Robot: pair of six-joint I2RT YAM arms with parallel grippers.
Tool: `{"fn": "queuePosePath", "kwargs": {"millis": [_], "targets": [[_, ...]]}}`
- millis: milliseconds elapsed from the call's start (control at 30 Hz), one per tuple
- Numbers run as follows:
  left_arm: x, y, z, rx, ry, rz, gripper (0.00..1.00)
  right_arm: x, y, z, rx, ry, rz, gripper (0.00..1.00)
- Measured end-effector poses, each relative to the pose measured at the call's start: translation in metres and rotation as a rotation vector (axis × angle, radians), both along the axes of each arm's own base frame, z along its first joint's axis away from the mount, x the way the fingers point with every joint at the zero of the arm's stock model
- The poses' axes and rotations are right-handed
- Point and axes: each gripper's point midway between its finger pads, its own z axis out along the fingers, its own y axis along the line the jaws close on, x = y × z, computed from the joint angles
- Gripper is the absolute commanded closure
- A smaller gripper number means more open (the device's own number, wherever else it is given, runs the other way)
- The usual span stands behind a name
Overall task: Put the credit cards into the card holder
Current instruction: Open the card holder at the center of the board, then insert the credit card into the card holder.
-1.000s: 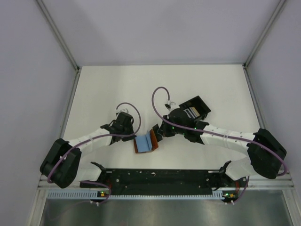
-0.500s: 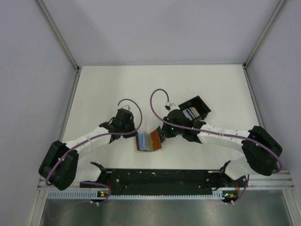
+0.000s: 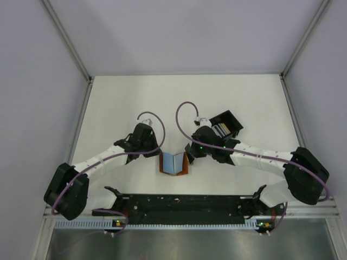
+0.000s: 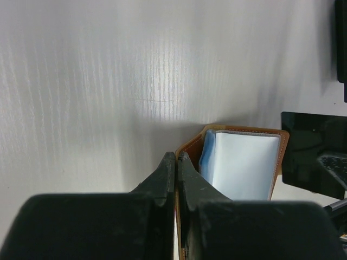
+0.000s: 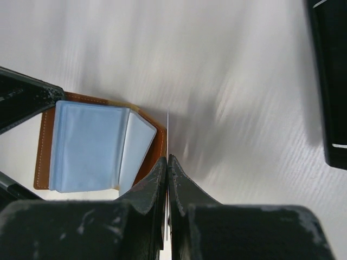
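The card holder (image 3: 174, 163) is a brown leather wallet lying open between both arms, its side flaps raised. Pale blue faces (image 5: 89, 146) fill its inside; I cannot tell whether they are cards or sleeves. My left gripper (image 4: 177, 158) is shut on the wallet's left flap (image 4: 191, 150), and from above the left gripper (image 3: 161, 157) sits at the wallet's left edge. My right gripper (image 5: 167, 160) is shut on a thin black credit card (image 5: 168, 132) held edge-on just outside the wallet's right flap (image 5: 156, 149). Seen from above, the right gripper (image 3: 187, 157) is at the wallet's right edge.
A black open-frame slotted box (image 3: 225, 125) with cards standing in it lies behind the right arm, its edge showing as a black wall (image 5: 328, 81) in the right wrist view. Grey walls enclose the white table (image 3: 119, 103) on three sides.
The wallet has shifted slightly right and turned square to the table edge, its flaps lifted into a V. Both grippers followed it and stayed shut.
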Motion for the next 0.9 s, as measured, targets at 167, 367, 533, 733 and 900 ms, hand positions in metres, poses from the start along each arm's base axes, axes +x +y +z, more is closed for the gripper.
{"fn": "queuePosePath", "kwargs": {"millis": [167,367,533,733,900], "targets": [[-0.001,-0.001,0.000,-0.005,0.003,-0.006,1.00,0.008,-0.009,0.035,0.032,-0.090,-0.042,1.00],[-0.001,-0.002,0.000,-0.008,0.005,-0.007,1.00,0.007,0.003,0.068,0.146,-0.133,-0.020,1.00],[-0.001,-0.002,0.000,-0.011,0.007,-0.003,1.00,-0.001,0.027,0.065,0.228,-0.072,0.031,1.00],[-0.003,0.000,-0.004,-0.015,0.020,0.022,1.00,-0.017,0.049,0.039,0.296,0.044,0.056,1.00],[-0.007,0.004,-0.011,-0.012,0.034,0.053,1.00,-0.030,0.053,0.004,0.286,0.130,0.053,1.00]]}}
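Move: The card holder stands open on the table. From the right hand, which holds a dark card, its middle lies about 8 cm to the left, 4 cm back and 4 cm below. The raised right cover is only some 4 cm to the left and 3 cm back; the card rack sits roughly 12 cm ahead and 12 cm to the right. From the left hand, on the left cover, the holder's middle is about 6 cm right and 4 cm back. The right hand takes the dark card off the outer side of the right cover, rising about 7 cm, then swings left over that cover and comes down again over the inner pockets, ending some 5 cm left and 3 cm back, fingers shut and swung about 15 degrees leftward. The left fingers keep pinching the left cover, sinking about a centimetre late on. ##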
